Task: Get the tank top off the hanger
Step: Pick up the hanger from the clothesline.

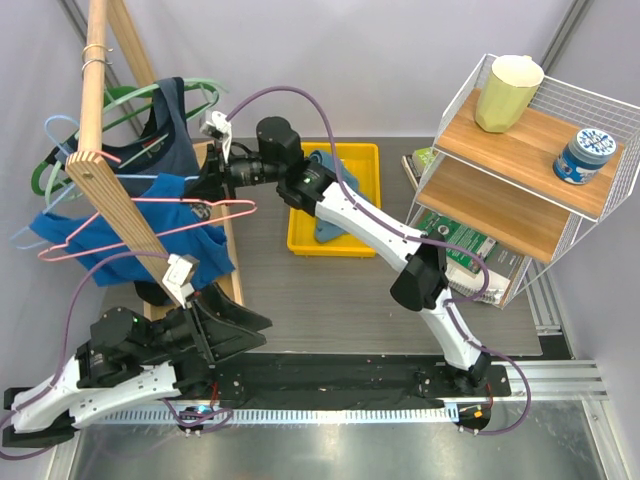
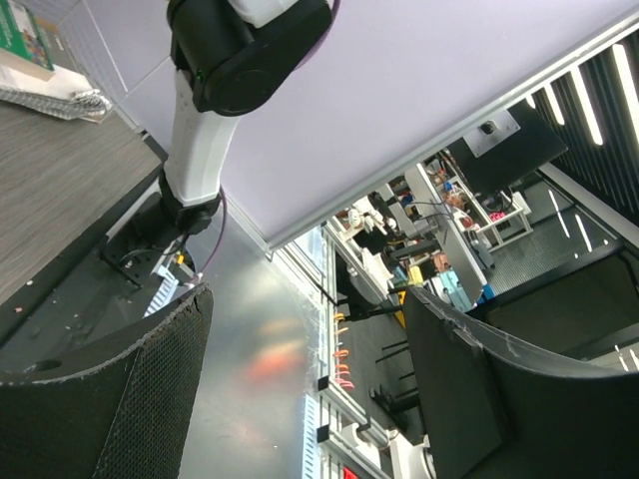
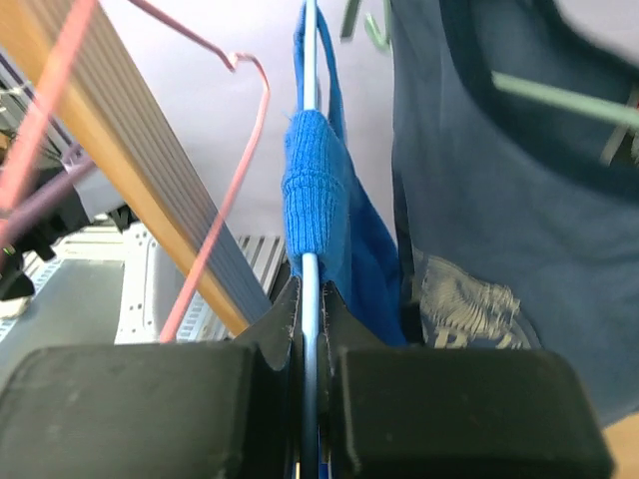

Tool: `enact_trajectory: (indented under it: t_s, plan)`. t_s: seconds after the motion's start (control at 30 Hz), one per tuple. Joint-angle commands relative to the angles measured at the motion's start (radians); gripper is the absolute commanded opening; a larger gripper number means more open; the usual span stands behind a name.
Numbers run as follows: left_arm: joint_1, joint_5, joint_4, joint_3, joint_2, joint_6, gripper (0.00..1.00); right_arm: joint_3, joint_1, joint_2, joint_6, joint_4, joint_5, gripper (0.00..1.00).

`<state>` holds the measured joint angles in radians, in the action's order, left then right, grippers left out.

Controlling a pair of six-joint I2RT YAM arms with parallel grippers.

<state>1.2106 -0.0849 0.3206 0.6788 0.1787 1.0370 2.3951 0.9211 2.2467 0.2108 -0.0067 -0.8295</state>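
Observation:
A bright blue tank top (image 1: pixel 130 238) hangs on a light blue hanger (image 1: pixel 52 128) on the wooden rack at the left. My right gripper (image 1: pixel 203 184) reaches into the rack. In the right wrist view this gripper (image 3: pixel 311 295) is shut on the hanger's thin light blue bar (image 3: pixel 311 269), just below where the tank top's ribbed strap (image 3: pixel 315 190) wraps over it. My left gripper (image 1: pixel 232 328) sits well above the table. It is open in the left wrist view (image 2: pixel 310 389), with nothing between its fingers, and points away from the clothes.
A navy tank top (image 1: pixel 160 140) on a green hanger hangs behind the blue one. A pink hanger (image 1: pixel 200 210) crosses in front. The slanted wooden rack post (image 1: pixel 115 195) stands close. A yellow tray (image 1: pixel 340 205) lies mid-table. A wire shelf (image 1: pixel 575 235) holds a cup (image 1: pixel 508 92) and a tin (image 1: pixel 586 155).

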Motion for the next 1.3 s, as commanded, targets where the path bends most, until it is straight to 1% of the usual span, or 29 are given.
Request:
enact_trajectory:
  t_s: [0.0,0.3,0.6,0.67,0.7,0.73,0.8,0.83,0.9,0.97,1.1,1.13,1.2,1.23,1.27]
  plan:
    - [0.001,-0.050,-0.078,0.042,0.033,-0.031,0.78,0.085,-0.001,-0.021,-0.018,-0.055,0.015,0.01]
    - [0.001,-0.059,-0.100,0.039,0.048,-0.023,0.77,0.124,0.042,0.019,-0.013,-0.036,0.041,0.01]
    - [0.001,-0.081,-0.129,0.047,0.034,-0.028,0.78,-0.014,0.036,-0.025,-0.031,-0.015,0.059,0.01]
    - [0.001,-0.088,-0.138,0.051,0.044,-0.031,0.78,-0.077,0.024,-0.057,-0.031,-0.001,0.061,0.01]
    - [0.001,-0.091,-0.141,0.053,0.053,-0.032,0.78,-0.103,0.018,-0.068,-0.022,0.035,0.061,0.01]
    - [0.001,-0.095,-0.144,0.057,0.059,-0.035,0.78,-0.163,0.009,-0.082,-0.010,0.056,0.056,0.01]
    - [0.001,-0.104,-0.147,0.064,0.071,-0.038,0.78,-0.229,-0.014,-0.128,0.013,0.123,0.037,0.01]
    - [0.001,-0.107,-0.152,0.065,0.085,-0.040,0.79,-0.294,-0.021,-0.148,0.021,0.138,0.029,0.01]
    - [0.001,-0.113,-0.155,0.071,0.100,-0.041,0.79,-0.358,-0.033,-0.206,0.009,0.149,0.026,0.01]
    - [0.001,-0.119,-0.167,0.076,0.122,-0.046,0.79,-0.454,-0.037,-0.249,-0.025,0.149,0.026,0.01]
    - [0.001,-0.141,-0.192,0.093,0.163,-0.060,0.79,-0.646,-0.056,-0.381,-0.067,0.158,0.075,0.01]
    - [0.001,-0.144,-0.196,0.096,0.172,-0.061,0.80,-0.724,-0.073,-0.433,-0.067,0.165,0.095,0.01]
    - [0.001,-0.150,-0.219,0.110,0.206,-0.071,0.80,-0.810,-0.087,-0.487,-0.051,0.209,0.115,0.01]
    - [0.001,-0.160,-0.227,0.116,0.218,-0.074,0.80,-0.899,-0.105,-0.548,-0.044,0.224,0.131,0.01]
    - [0.001,-0.165,-0.236,0.122,0.252,-0.080,0.80,-0.943,-0.113,-0.577,-0.027,0.241,0.162,0.01]
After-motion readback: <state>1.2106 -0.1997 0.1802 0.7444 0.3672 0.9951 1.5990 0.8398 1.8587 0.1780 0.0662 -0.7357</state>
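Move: Over the table, the open space between clothesline and yellow bin lies about 10 cm right of and 12 cm below the right hand, neither ahead nor back. The rod's near end is some 13 cm left and 10 cm above, the pink hanger's middle 6 cm left and 5 cm back at hand height, the bin 22 cm ahead, 22 cm right and 38 cm below. From the left hand, that open space is about 22 cm ahead, 7 cm below, neither left nor right. Keeping its pinch on the end of the light-blue hanger, the right hand first works it slightly down, up and back, then sinks some 13 cm and swings about 9 cm right, drawing it away from the rod; its left-pointing fingers tip down some 15 degrees. The left hand, open and empty, eases about 3 cm right and rises slightly. ##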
